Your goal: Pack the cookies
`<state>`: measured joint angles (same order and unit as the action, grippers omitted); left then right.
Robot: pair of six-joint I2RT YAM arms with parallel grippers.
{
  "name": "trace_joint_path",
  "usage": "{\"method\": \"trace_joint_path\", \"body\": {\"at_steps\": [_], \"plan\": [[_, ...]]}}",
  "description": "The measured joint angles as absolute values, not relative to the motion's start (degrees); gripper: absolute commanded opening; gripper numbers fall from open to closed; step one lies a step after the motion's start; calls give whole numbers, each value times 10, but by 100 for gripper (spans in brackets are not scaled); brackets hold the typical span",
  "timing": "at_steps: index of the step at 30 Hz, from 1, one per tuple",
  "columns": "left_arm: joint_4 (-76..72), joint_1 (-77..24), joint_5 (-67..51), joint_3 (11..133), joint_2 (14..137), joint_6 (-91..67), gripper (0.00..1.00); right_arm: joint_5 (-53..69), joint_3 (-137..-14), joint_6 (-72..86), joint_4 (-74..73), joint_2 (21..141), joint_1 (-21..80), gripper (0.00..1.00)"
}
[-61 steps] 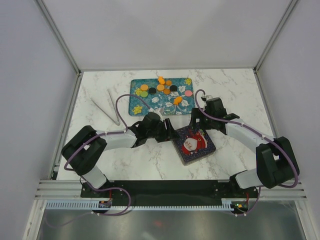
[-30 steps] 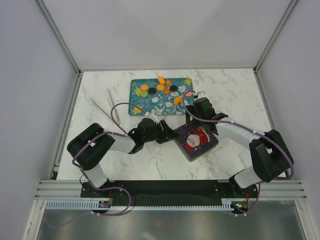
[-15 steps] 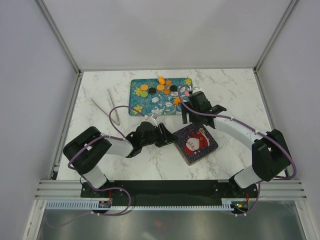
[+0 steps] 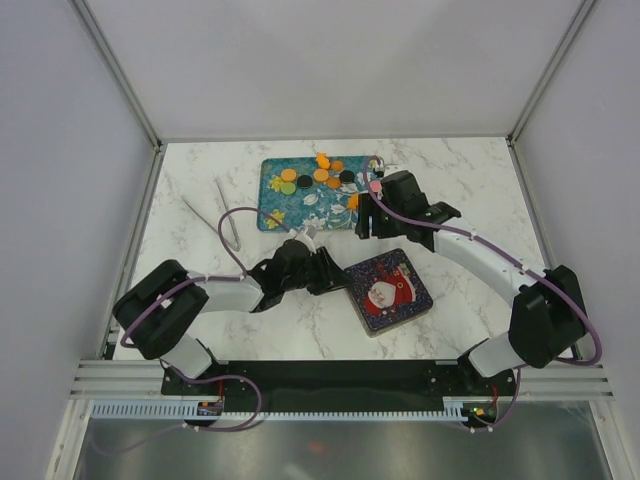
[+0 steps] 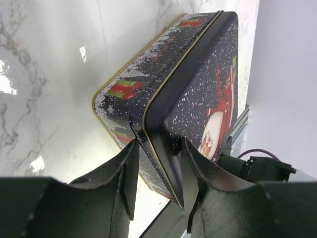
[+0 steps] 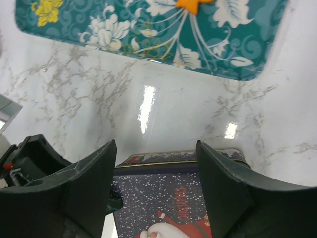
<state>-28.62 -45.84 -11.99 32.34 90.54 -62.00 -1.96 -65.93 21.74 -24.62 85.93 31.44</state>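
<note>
The cookies (image 4: 322, 175), small orange, black, green and pink discs, lie on a teal flowered tray (image 4: 275, 215) at the back. A dark Christmas tin (image 4: 390, 292) with a Santa lid lies closed in front of it. My left gripper (image 4: 338, 274) is at the tin's left edge. In the left wrist view the left gripper (image 5: 156, 144) is partly open and closing, the tin's rim between its fingers. My right gripper (image 4: 363, 222) hangs open between tray and tin. The right wrist view shows the right gripper (image 6: 156, 148) empty over the tin's (image 6: 168, 198) far edge, with one orange cookie (image 6: 194, 4) at the top.
Metal tongs (image 4: 225, 215) lie on the marble table left of the tray. White walls and frame posts close the table in at the back and both sides. The tray's near edge (image 6: 148, 49) lies just beyond my right fingers.
My right gripper has risen off the tin and moved back toward the tray, its jaws a little narrower. My left jaws have closed in on the tin's edge. The tin shifted slightly.
</note>
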Motion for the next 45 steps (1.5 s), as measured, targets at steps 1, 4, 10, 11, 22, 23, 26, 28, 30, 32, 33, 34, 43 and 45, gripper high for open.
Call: {"method": "trace_joint_path", "body": {"at_steps": [1,4,10,11,22,23,26,28,30,32,33,34,43,45], "plan": [[-273,-458,-119,325,899,-615,18,-4,-653,224,-243,854,314,70],[-220,-457,-110,331,869,-597,24,35,-630,243,-227,838,314,62],[-112,-445,-100,365,794,-544,26,94,-606,279,-196,819,314,47],[-98,-443,-100,371,779,-537,23,102,-604,286,-189,817,314,40],[48,-418,-65,424,611,-486,13,202,-517,390,-52,809,319,0],[58,-415,-62,434,602,-482,13,207,-508,399,-38,810,322,0],[74,-412,-60,459,591,-470,12,223,-484,429,17,823,344,0],[77,-412,-60,463,590,-465,12,230,-473,445,57,836,358,0],[84,-412,-60,463,590,-462,12,234,-465,457,79,848,368,0],[95,-412,-60,463,591,-460,12,234,-462,466,91,857,375,0],[98,-412,-60,463,591,-459,11,235,-462,470,98,860,378,0],[102,-412,-60,463,591,-458,11,235,-462,473,103,861,380,0],[109,-411,-61,463,592,-454,11,229,-462,484,142,893,388,0],[109,-410,-61,463,594,-453,11,225,-462,485,149,916,388,0]]}}
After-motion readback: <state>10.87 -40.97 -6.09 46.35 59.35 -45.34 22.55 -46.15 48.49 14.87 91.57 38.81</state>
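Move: Some 12 cm back, 6 cm to the right and 11 cm below the right hand lies the middle of the lidded cookie tin. The orange star cookie is about 9 cm ahead and 2 cm left of that hand, and the blue tray's middle about 11 cm ahead and 10 cm left, both 14 cm below. From the left hand, already at the tin's left corner, the tin's middle is roughly 10 cm right, 2 cm back and 3 cm down. Coming free of the lid rim by the tin's left corner, the left hand rises about 15 cm and draws 7 cm left, its fingers closing to nearly shut and tipping up some 20 degrees. Meanwhile the right hand sweeps about 12 cm left and 7 cm back towards that corner, closing fully and rolling its left side up about 35 degrees, then sinks some 4 cm overall, mostly at the end. ##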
